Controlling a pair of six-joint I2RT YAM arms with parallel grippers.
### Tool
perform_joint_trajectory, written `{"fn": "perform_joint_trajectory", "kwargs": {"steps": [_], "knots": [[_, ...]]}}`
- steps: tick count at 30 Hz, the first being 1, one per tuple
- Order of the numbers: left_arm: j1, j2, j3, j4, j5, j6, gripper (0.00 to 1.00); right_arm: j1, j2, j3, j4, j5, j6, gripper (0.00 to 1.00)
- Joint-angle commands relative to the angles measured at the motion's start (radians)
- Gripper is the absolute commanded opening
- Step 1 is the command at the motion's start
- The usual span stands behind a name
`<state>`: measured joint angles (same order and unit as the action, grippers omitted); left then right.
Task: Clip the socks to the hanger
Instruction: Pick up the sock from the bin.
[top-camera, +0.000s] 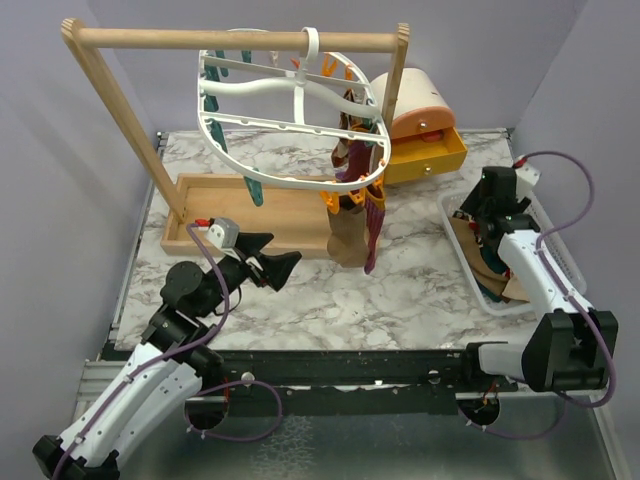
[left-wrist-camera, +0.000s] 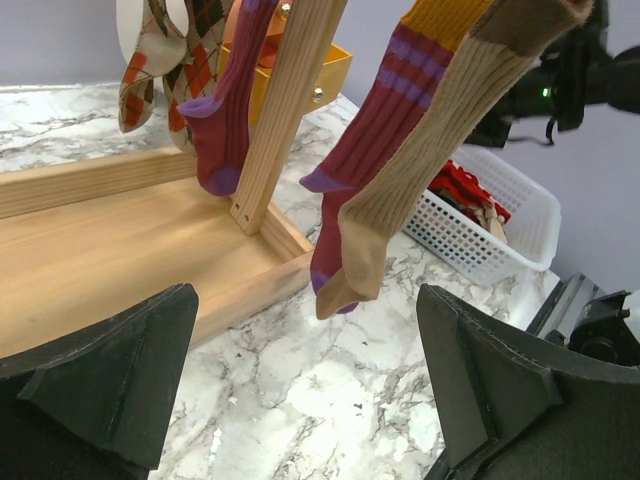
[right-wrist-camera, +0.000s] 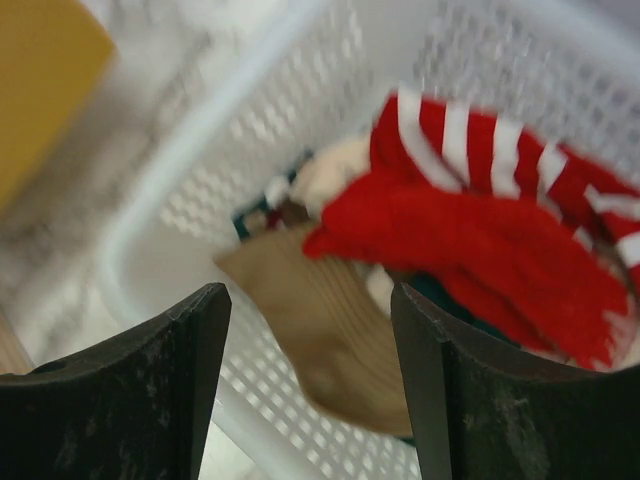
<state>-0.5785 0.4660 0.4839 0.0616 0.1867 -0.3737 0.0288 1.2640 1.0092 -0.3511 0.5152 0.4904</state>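
The white oval hanger (top-camera: 285, 185) hangs from the wooden bar. Clipped to its right side, a maroon sock (top-camera: 374, 225) and a tan-brown sock (top-camera: 347, 240) dangle above the table. The left wrist view shows them close up, maroon sock (left-wrist-camera: 375, 130) and tan sock (left-wrist-camera: 420, 150), with another maroon sock (left-wrist-camera: 225, 110) and an argyle sock (left-wrist-camera: 150, 60) behind. My left gripper (top-camera: 270, 262) (left-wrist-camera: 305, 335) is open and empty, high over the marble before them. My right gripper (top-camera: 490, 218) (right-wrist-camera: 308, 300) reaches into the basket, open, its jaws still above a tan sock (right-wrist-camera: 330, 340). A red-and-white striped sock (right-wrist-camera: 480, 200) lies beside it.
The wooden rack's tray (top-camera: 290, 215) and post (left-wrist-camera: 285, 110) stand behind the hanging socks. The white slatted basket (top-camera: 455, 235) (right-wrist-camera: 200, 180) sits at the right edge. A yellow drawer box (top-camera: 430, 155) stands at the back right.
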Motion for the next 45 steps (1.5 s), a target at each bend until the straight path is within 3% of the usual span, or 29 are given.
{"fn": "perform_joint_trajectory", "kwargs": {"steps": [1,12,16,18,29,45], "knots": [[-0.005,0.024,0.006,0.003,-0.025,0.009,0.99,-0.004,-0.023,-0.14,0.047,-0.148,0.035,0.71],[-0.005,0.121,0.016,-0.002,0.0,-0.011,0.99,-0.012,0.103,-0.255,0.096,-0.161,0.068,0.72],[-0.005,0.135,0.017,-0.004,-0.001,-0.012,0.99,-0.011,0.135,-0.282,0.122,-0.175,0.071,0.67],[-0.006,0.137,0.02,-0.01,0.0,-0.01,0.99,-0.012,0.142,-0.281,0.118,-0.17,0.069,0.61],[-0.006,0.139,0.019,-0.01,0.006,-0.013,0.99,-0.011,0.073,-0.253,0.078,-0.146,0.058,0.02],[-0.013,0.11,0.013,-0.001,0.0,-0.022,0.99,-0.011,-0.152,0.041,-0.152,-0.102,0.069,0.01]]}}
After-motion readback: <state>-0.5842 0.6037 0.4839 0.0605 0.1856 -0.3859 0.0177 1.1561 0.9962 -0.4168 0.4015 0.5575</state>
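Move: The brown sock lies in the bin about 15 cm below the right gripper, some 6 cm nearer the base and 2 cm to the left. The red-striped sock is beside it, about 9 cm to its right and at much the same depth. The yellow drawer stands some 13 cm ahead of the right gripper, 13 cm left and 15 cm below. From the left gripper the brown sock is about 44 cm right, 11 cm ahead and 22 cm lower. Sink the half-open right gripper about 14 cm into the bin, drawing back some 4 cm and tipping the fingers roughly 15 degrees further down. Shut them fully on the brown sock to pinch it, then lift straight up about 16 cm, easing a little forward and levelling the wrist. Meanwhile lower the open, empty left gripper some 4 cm. ##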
